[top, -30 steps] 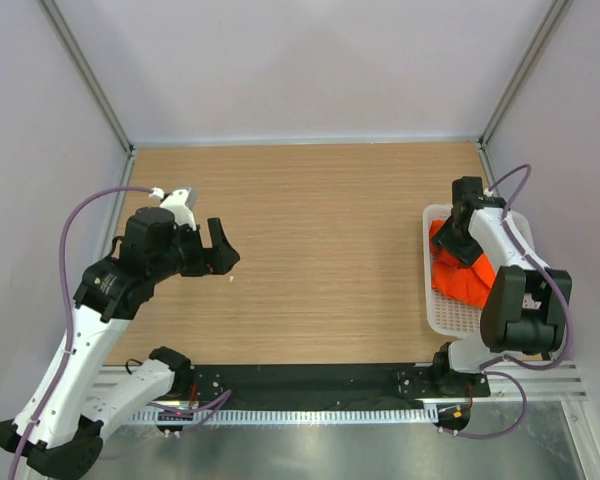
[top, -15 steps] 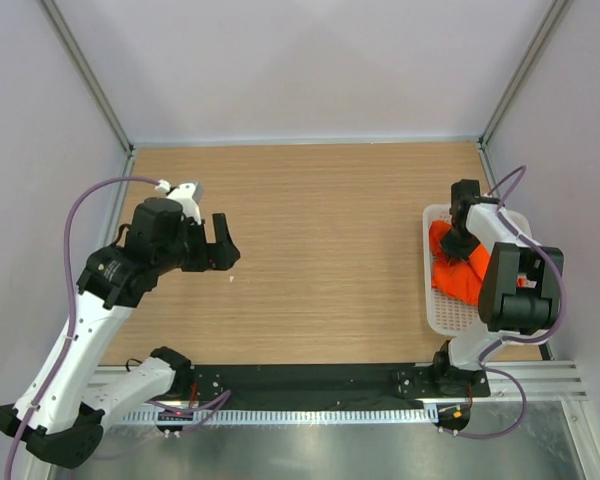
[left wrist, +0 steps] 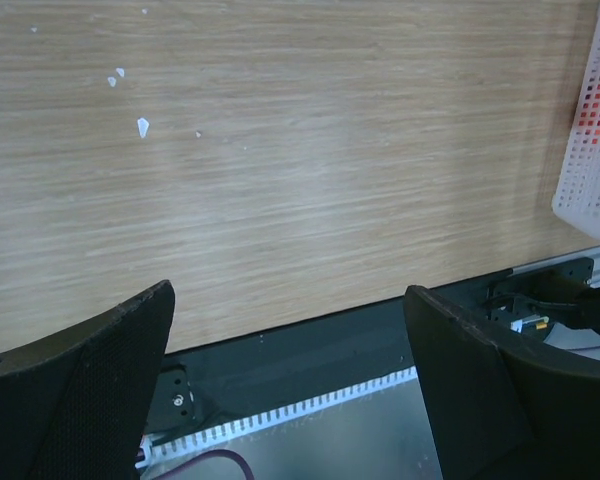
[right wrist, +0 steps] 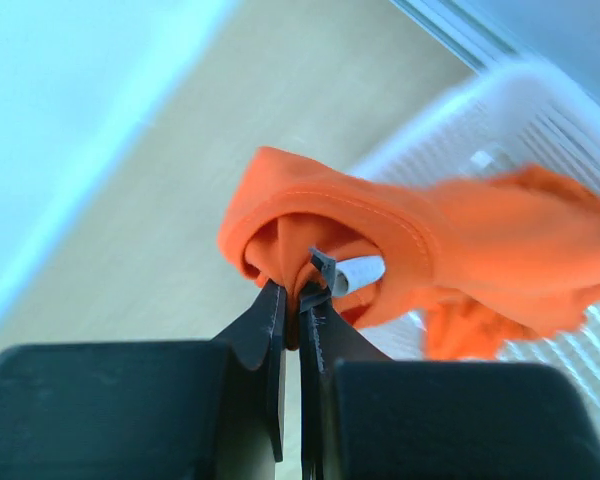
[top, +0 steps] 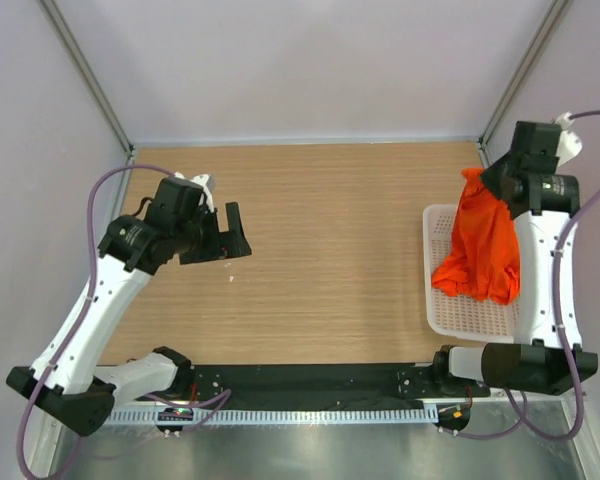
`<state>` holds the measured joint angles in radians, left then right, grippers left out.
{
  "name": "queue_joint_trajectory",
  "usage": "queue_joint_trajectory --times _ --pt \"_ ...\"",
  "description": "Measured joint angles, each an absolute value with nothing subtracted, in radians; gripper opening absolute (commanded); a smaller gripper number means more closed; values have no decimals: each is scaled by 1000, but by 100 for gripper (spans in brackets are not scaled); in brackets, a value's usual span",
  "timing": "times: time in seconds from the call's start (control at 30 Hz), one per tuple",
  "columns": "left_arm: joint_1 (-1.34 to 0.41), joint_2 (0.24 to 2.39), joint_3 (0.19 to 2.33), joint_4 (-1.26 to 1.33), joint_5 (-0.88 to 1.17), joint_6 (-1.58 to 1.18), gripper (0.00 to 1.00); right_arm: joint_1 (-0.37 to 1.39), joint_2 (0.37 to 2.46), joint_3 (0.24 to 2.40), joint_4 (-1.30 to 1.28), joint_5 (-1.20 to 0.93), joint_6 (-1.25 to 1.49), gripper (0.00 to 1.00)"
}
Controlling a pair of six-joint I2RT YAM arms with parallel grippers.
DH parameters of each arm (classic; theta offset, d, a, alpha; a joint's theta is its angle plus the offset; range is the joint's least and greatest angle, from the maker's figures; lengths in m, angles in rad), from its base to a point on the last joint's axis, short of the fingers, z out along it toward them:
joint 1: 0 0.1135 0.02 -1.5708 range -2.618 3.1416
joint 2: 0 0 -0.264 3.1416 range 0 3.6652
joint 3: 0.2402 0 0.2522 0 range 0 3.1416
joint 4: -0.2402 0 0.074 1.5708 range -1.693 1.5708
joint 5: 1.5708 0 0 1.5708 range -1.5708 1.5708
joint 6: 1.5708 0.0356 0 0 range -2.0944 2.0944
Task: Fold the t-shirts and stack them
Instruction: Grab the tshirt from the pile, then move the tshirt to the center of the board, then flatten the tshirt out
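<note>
An orange-red t-shirt (top: pixel 482 245) hangs from my right gripper (top: pixel 475 178) above the white basket (top: pixel 442 318), its lower folds still draped into the basket. In the right wrist view that gripper (right wrist: pixel 297 295) is shut on a bunched hem of the t-shirt (right wrist: pixel 380 235), with a small white label beside the jaws. My left gripper (top: pixel 231 232) hovers over the left part of the table, far from the shirt. In the left wrist view its fingers (left wrist: pixel 100 370) stand wide open with nothing between them.
The white lattice basket sits at the table's right edge near the side wall, and shows at the right edge of the left wrist view (left wrist: pixel 588 150). A few small white specks (left wrist: pixel 142 126) lie on the wooden table (top: pixel 320 260). A black rail (top: pixel 310 385) runs along the near edge.
My right gripper shut on the t-shirt in the basket and rose up and back, lifting the shirt out. My left gripper drifted slightly right and opened wider.
</note>
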<state>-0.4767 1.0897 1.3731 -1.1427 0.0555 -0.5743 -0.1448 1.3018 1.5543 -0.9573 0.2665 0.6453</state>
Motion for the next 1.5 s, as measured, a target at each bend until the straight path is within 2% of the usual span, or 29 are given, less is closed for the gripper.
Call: queue_joint_trajectory --times 0.13,0.33,0.5,0.73,0.83,0.93,0.97,1.07,1.3,1.5 --pt "-477 1148 1396 -1171 62 -605 99 -85 1278 1769 -938 184 661 1" --pt "-477 1044 1376 -1164 61 -675 100 262 1362 2099 -886 53 656 1" --pt "-477 921 1369 -1163 15 -739 100 509 1376 2157 -793 -30 673 1" --pt "-477 707 1325 -1134 -96 -838 100 789 1381 2016 -628 -212 760 2" --pt "-477 631 1325 -1136 -137 -874 100 847 1386 1876 -604 -267 786 11" --pt "-477 612 1327 -1164 -181 -910 100 853 1393 1695 -633 -306 793 34" --pt "-477 612 1327 -1176 -193 -918 100 852 1403 1644 -653 -316 785 47" --pt "-477 612 1327 -1209 -233 -946 100 850 1434 1541 -752 -301 727 58" --pt "-477 669 1274 -1220 -200 -1021 99 852 1419 1374 -948 -187 557 67" --pt "-477 834 988 -1100 -28 -1133 93 966 1342 1118 -789 -287 618 72"
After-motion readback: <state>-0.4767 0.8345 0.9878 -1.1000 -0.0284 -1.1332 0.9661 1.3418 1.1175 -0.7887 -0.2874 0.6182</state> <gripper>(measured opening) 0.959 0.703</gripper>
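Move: The right hand already holds the t-shirt's collar high over the basket, whose middle is about 6 cm back and 25 below. The bare patch the shirt goes to lies some 49 cm left, 16 back and 29 below, with white flecks about 11 cm left of that patch and 8 farther out. From the empty left hand, the hanging shirt is roughly 56 cm right, 9 ahead and 11 below, the patch about 8 right, 4 back and 26 below. Up and left in one fast swing, the right hand hauls the shirt out of the basket, rising about 25 cm and sweeping some 40 cm left and somewhat back while turning about 80 degrees counter-clockwise. It then plunges, opens to let the cloth go, and keeps sinking and drawing back. The open left hand lifts back and left, then dips rightward towards the shirt's left edge. ##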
